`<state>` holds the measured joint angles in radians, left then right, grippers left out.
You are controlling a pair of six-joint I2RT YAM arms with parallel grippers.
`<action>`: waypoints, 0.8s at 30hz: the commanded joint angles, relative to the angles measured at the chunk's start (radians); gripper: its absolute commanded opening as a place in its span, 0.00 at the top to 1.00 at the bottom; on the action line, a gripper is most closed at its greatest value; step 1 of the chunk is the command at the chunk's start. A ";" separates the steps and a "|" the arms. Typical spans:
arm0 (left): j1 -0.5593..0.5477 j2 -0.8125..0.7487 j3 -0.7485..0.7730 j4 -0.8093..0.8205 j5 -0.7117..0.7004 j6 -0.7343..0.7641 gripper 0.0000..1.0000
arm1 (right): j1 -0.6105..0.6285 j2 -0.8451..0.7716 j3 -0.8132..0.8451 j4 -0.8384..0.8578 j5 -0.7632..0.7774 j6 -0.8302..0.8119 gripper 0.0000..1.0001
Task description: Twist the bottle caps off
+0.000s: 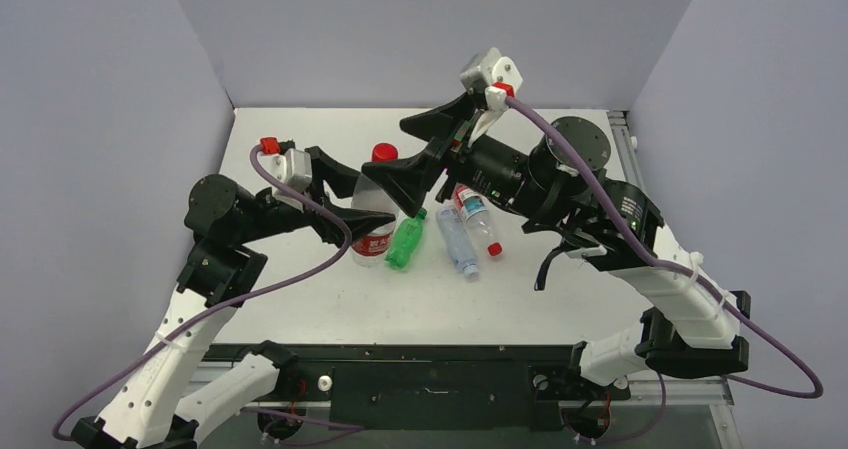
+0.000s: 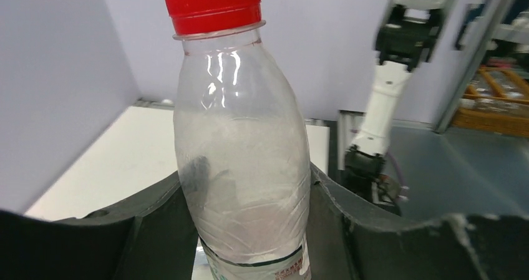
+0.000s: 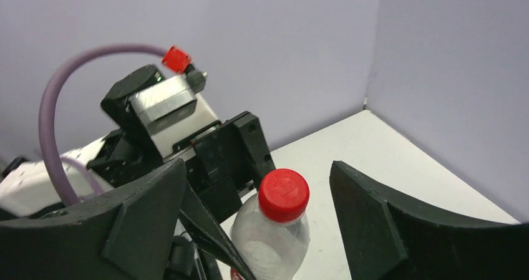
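Note:
My left gripper is shut on a clear red-labelled bottle and holds it upright; its red cap is on. In the left wrist view the bottle fills the space between both fingers and the cap is at the top. My right gripper is open beside that cap. In the right wrist view the cap sits between the spread fingers, touching neither. A green bottle, a pale-blue bottle and a second red-labelled bottle lie capped on the table.
The three lying bottles are close together just right of the held bottle, under the right arm. Purple walls enclose the white table on the left, back and right. The left gripper's body stands close behind the cap in the right wrist view.

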<state>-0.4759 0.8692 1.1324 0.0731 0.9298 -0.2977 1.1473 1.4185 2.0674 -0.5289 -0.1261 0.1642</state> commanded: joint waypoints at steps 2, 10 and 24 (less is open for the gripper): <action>0.002 -0.052 -0.011 -0.136 -0.314 0.306 0.84 | 0.044 0.041 0.048 0.024 0.457 0.059 0.19; 0.002 -0.086 -0.039 -0.118 -0.372 0.363 0.85 | 0.057 0.179 0.176 -0.049 0.508 0.121 0.27; 0.002 -0.101 -0.045 -0.138 -0.386 0.359 0.87 | 0.056 0.191 0.166 0.000 0.392 0.152 0.52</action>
<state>-0.4759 0.7811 1.0817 -0.0731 0.5644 0.0601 1.1992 1.6260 2.2093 -0.5564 0.3058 0.3016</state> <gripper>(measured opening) 0.497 0.492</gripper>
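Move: My open right hand has the bottle's red cap just ahead, about 3 cm forward, 2 cm left and 2 cm lower. The same cap sits some 10 cm above my left hand's grip, about 2 cm left and 1 cm forward of it. On the table roughly 48 cm below my right hand, the green bottle lies about 19 cm ahead and 1 cm left, the clear blue bottle 19 cm ahead and 11 cm right. I swing my right hand about 7 cm forward, turning it some 20 degrees clockwise, then reach left and dip down over the red cap while its wide-open fingers draw in to about half open on either side. My left hand keeps its grip on the bottle and carries it about 5 cm forward and some 3 cm left, turning about 25 degrees counter-clockwise. ##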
